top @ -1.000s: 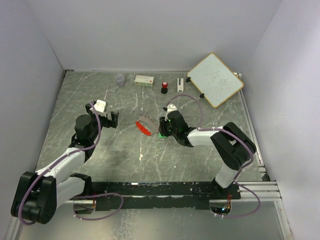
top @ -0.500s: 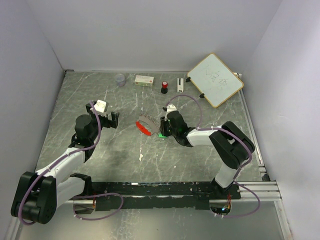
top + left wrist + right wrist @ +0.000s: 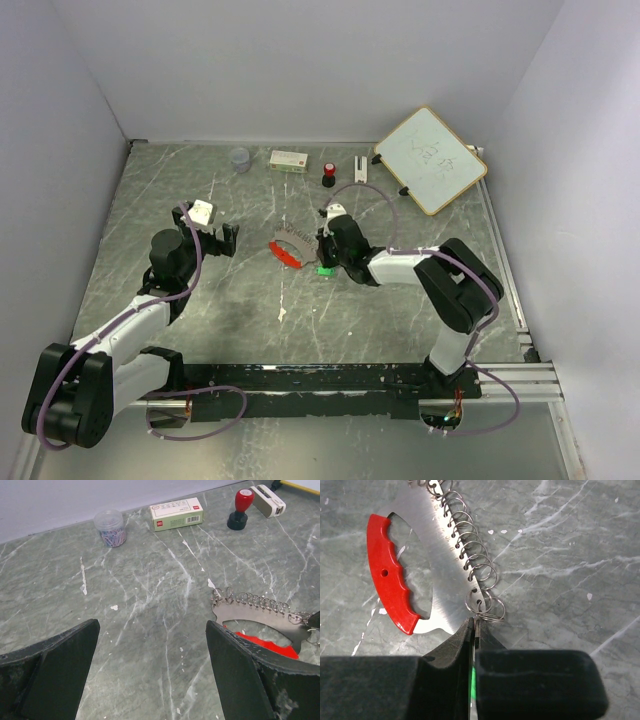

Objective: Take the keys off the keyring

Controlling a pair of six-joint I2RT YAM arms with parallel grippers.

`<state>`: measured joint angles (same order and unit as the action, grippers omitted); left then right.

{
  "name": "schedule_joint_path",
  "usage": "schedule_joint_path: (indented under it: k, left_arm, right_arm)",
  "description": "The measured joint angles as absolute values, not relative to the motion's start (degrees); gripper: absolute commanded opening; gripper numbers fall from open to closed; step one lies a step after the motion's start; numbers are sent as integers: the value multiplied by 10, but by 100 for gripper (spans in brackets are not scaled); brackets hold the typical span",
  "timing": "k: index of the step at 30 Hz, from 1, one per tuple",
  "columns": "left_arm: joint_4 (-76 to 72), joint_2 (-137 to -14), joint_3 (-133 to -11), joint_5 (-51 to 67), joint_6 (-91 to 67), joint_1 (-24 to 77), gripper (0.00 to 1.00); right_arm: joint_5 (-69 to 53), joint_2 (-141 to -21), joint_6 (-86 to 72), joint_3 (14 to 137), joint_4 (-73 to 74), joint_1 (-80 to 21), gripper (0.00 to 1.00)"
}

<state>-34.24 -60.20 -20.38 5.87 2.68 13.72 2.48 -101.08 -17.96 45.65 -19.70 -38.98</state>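
Observation:
The keyring (image 3: 470,555) is a row of thin grey wire rings along the edge of a flat silver plate (image 3: 432,555). The plate carries a curved red key (image 3: 387,570). My right gripper (image 3: 474,622) is shut at the plate's near end, pinching the end ring, with a sliver of the green key (image 3: 472,690) showing between its fingers. In the top view the right gripper (image 3: 326,252) sits just right of the red key (image 3: 284,254) and rings (image 3: 294,237), with the green key (image 3: 323,269) below it. My left gripper (image 3: 152,630) is open and empty, left of the rings (image 3: 255,601).
At the back stand a clear jar of paper clips (image 3: 240,159), a white-and-green box (image 3: 289,159), a red-and-black knob (image 3: 328,176) and a small white block (image 3: 359,168). A whiteboard (image 3: 431,160) leans at the back right. Walls close in on three sides.
My right gripper has shifted slightly up and left, closing on the plate's end. The plate with the red key has turned a little with it. The left arm has not moved.

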Motion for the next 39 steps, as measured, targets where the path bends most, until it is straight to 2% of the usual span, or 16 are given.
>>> schedule_joint_path:
  k: [5,11,16,30,39]
  left_arm:
    - [-342,-602,-204,64,27,137,99]
    - [-332,-587,-207,79,26,137,99]
    - [-300,-576,-244,134,23,137,99]
    - [-328,-584,-302,373,-37,138,99]
    - [-357,-558,-273,406,-42,140,99]
  right_arm:
    - [44,-996,-142,485,-138,-393,0]
    - [73,-933,-67,593,-38,-407,0]
    - [100,-872,-12,648,1,-437,0]
    - [174,-802,62,667,55,-525,0]
    - [217,-788,74,672,56,-569,0]
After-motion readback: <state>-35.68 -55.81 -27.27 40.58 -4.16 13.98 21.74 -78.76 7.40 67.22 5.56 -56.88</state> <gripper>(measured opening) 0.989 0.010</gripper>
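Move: My shut right fingers already hold the ring at the near end of the keyring. The metal plate's middle lies about 3 cm ahead and 6 cm left, the red handle about 2 ahead and 8 left, and the green tag some 2 cm back and 2 right. From my open left hand the plate is about 17 cm right, 2 ahead and 15 below, and the tag some 25 right and 3 back. I keep the end ring pinched and swing my right hand up fast, about 25 cm, edging forward first, then drawing back and a little left as its fingers tilt up some 30 degrees. My left hand, staying wide open, goes right and up about 9 cm each, then also back, and turns clockwise to face the hanging keyring. ##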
